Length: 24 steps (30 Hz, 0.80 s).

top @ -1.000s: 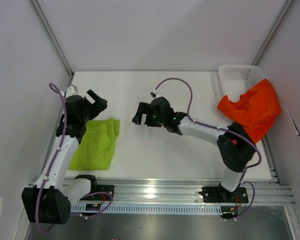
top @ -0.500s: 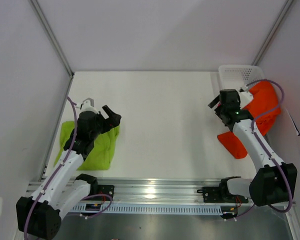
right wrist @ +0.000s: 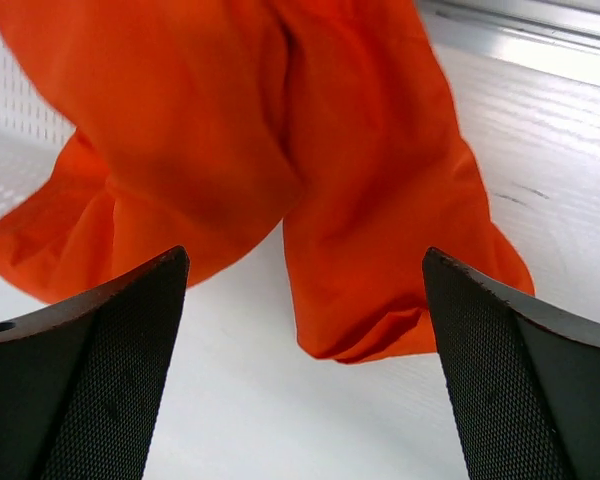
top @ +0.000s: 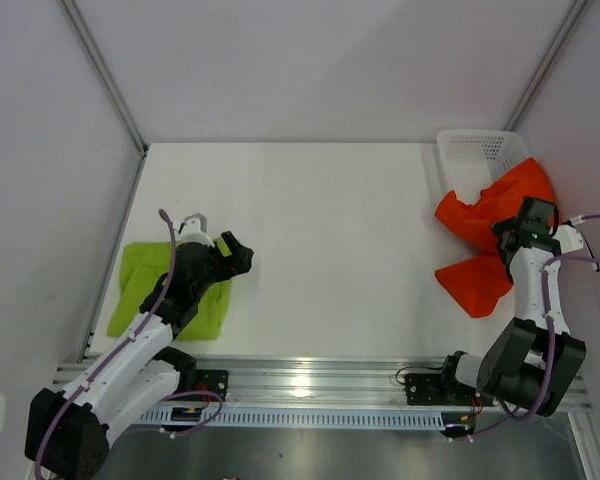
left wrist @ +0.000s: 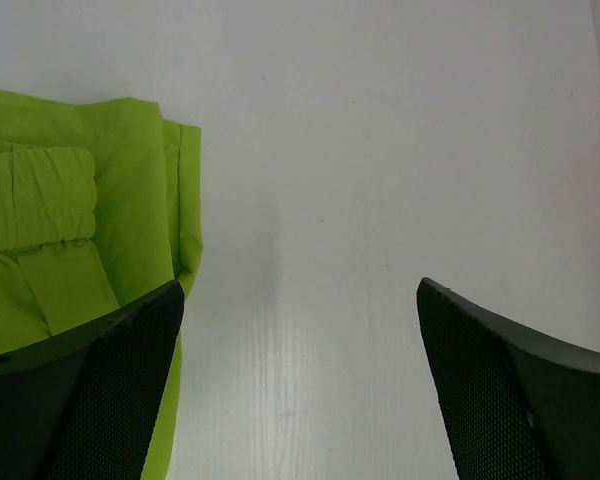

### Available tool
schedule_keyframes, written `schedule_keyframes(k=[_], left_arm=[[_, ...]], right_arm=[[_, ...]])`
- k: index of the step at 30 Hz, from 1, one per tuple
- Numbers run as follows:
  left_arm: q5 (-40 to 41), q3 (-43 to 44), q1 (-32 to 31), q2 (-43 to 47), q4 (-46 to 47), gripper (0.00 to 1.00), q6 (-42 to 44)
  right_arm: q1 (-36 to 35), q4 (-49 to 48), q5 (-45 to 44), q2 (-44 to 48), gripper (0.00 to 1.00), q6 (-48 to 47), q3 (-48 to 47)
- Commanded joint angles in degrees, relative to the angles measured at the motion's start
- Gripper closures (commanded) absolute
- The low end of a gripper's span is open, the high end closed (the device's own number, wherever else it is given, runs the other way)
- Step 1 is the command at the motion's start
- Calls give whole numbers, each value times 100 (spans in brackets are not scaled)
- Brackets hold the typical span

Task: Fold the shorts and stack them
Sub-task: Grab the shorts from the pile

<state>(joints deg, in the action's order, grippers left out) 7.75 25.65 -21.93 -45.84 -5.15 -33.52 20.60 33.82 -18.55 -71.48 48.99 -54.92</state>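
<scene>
The lime green shorts (top: 145, 290) lie folded flat at the table's left edge; in the left wrist view they (left wrist: 70, 230) fill the left side. My left gripper (top: 238, 258) hovers open at their right border, over bare table (left wrist: 300, 400). The orange-red shorts (top: 480, 275) are crumpled at the far right, part hanging from the basket and one leg spread on the table. My right gripper (top: 510, 232) stands open just above them. In the right wrist view (right wrist: 305, 380) the orange cloth (right wrist: 280, 150) lies ahead of the open jaws, with nothing between them.
A white mesh basket (top: 475, 150) stands at the back right corner, its wall showing in the right wrist view (right wrist: 10, 100). An aluminium rail (right wrist: 540, 40) runs along the table's right edge. White enclosure walls close in on both sides.
The right arm swung from the table's middle to the far right over the orange shorts, whose leg now lies on the table. The left arm drew back and lower beside the green shorts.
</scene>
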Motion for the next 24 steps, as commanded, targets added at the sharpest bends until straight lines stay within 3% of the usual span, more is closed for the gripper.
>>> schedule_keyframes(k=[1, 12, 17, 18, 21, 24], left_arm=[[218, -191, -83, 41, 480, 1, 311], [324, -139, -188, -39, 708, 1, 381], [341, -201, -215, 76, 743, 1, 399], [359, -183, -224, 76, 735, 1, 407], [376, -148, -224, 93, 664, 1, 425], [385, -157, -232, 111, 664, 1, 425]], right_arm=[[382, -253, 228, -137, 1, 5, -11], [691, -1334, 97, -726, 10, 260, 139], [700, -1563, 26, -850, 34, 418, 191], [700, -1650, 53, -841, 49, 418, 227], [700, -1835, 132, -788, 66, 462, 297], [709, -1853, 228, -753, 90, 419, 236]])
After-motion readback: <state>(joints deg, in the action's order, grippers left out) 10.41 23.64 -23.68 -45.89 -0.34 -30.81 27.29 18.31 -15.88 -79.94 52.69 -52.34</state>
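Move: The red shorts lie heaped just beyond my open right fingers: their middle is about 3 cm ahead, 3 cm to the right and some 5 cm below. The white basket, partly under them, has its middle roughly 13 cm ahead and 2 cm left; their lower flap lies on the table about 10 cm back and 5 cm left. From my left hand, the shorts are some 64 cm to the right, 5 cm ahead and 5 cm lower. I ease my right hand about 5 cm to the right and sink it some 3 cm into the red heap, then slide it a few centimetres forward as the wide-open fingers close almost fully, pinching a raised fold of the red shorts between their tips. The wrist turns slightly clockwise and tips up a little. ##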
